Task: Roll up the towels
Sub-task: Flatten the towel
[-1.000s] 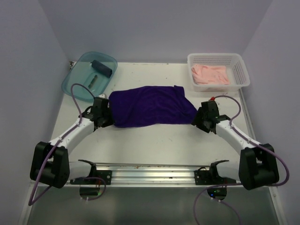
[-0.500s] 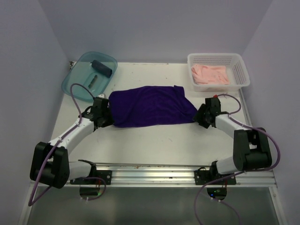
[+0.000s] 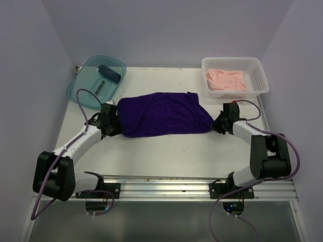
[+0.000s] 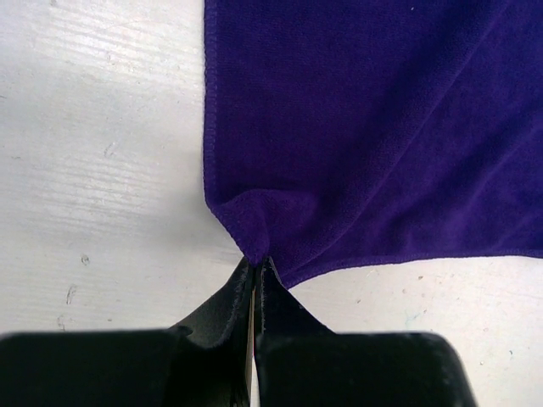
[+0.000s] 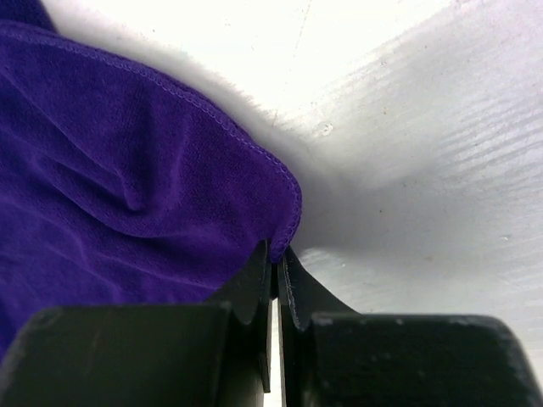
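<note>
A deep purple towel (image 3: pixel 162 114) lies spread flat across the middle of the table. My left gripper (image 3: pixel 114 128) is shut on its near-left corner; in the left wrist view the cloth (image 4: pixel 356 127) bunches into the tips of that gripper (image 4: pixel 257 260). My right gripper (image 3: pixel 215 127) is shut on the towel's near-right corner, and the right wrist view shows the hem (image 5: pixel 127 161) pinched in its tips (image 5: pixel 277 251). A pale pink towel (image 3: pixel 226 80) lies crumpled in the white basket (image 3: pixel 258 75). A dark slate-blue towel (image 3: pixel 111 73), rolled, lies in the teal tub (image 3: pixel 86 70).
The teal tub stands at the back left and also holds a small grey object (image 3: pixel 100 87). At the back right is the white basket. A metal rail (image 3: pixel 166 184) runs along the near edge between the arm bases. Walls close in on the table on three sides.
My right gripper has moved in to the purple towel's near-right corner and closed on it, its arm folding up. The left gripper has stayed shut on the left corner.
</note>
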You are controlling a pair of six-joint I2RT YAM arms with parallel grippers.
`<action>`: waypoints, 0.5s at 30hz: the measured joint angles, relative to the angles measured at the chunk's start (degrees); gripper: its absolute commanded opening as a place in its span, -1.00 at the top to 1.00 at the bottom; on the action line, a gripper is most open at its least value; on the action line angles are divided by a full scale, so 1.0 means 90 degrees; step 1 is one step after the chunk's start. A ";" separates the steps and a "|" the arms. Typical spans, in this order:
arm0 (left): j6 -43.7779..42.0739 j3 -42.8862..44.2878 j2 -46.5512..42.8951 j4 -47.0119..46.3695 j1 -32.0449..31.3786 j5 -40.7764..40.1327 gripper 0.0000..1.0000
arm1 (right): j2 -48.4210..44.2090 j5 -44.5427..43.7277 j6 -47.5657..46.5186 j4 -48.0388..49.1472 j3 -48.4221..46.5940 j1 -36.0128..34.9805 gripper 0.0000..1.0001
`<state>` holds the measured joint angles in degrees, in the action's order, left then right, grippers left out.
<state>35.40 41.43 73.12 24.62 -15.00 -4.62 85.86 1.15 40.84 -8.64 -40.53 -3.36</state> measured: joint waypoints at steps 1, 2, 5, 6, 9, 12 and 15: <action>-0.0002 0.0058 0.0000 0.0063 0.0000 -0.0005 1.00 | -0.0032 -0.0002 0.0010 -0.0066 -0.0010 0.0000 1.00; -0.0002 0.0112 -0.0002 0.0090 0.0000 -0.0007 1.00 | -0.0056 -0.0002 0.0007 -0.0087 -0.0010 0.0000 1.00; -0.0102 0.0510 -0.0063 0.0389 0.0002 -0.0107 1.00 | -0.0566 -0.0015 -0.0063 -0.0505 -0.0160 0.0000 1.00; -0.0165 0.0699 -0.0121 0.0512 0.0007 -0.0143 1.00 | -0.0831 -0.0022 -0.0104 -0.0668 -0.0284 0.0000 1.00; -0.0318 0.1464 -0.0289 0.0911 0.0024 -0.0255 1.00 | -0.1632 -0.0092 -0.0233 -0.1030 -0.0886 0.0000 1.00; -0.0471 0.2516 -0.0481 0.1217 0.0053 -0.0391 1.00 | -0.2385 -0.0192 -0.0362 -0.1195 -0.1559 0.0002 1.00; -0.0578 0.3439 -0.0784 0.1421 0.0087 -0.0454 1.00 | -0.2965 -0.0233 -0.0447 -0.1392 -0.2021 0.0000 1.00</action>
<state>30.20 72.38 66.06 37.41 -14.22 -8.71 59.18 -0.95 36.82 -21.17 -58.72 -3.36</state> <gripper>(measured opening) 0.010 0.018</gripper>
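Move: The purple towel lies spread between the closed grippers, each already holding one of its near corners. Its middle is about 19 cm to the left gripper's right, 8 cm ahead and some 3 cm lower; from the right gripper it is about 21 cm left and 7 cm ahead, slightly below. The teal tray is some 24 cm ahead and 11 cm left of the left gripper, the white basket about 25 cm ahead and 10 cm right of the right one. Whip both grippers up together off the table, fast and speeding up from rest, the left some 22 cm with a little forward travel, the right about 25 cm almost straight up. Keep both pinches shut on the purple towel's corners and the sideways spread unchanged, and let the wrists tip upward some 25 to 35 degrees as they climb. ##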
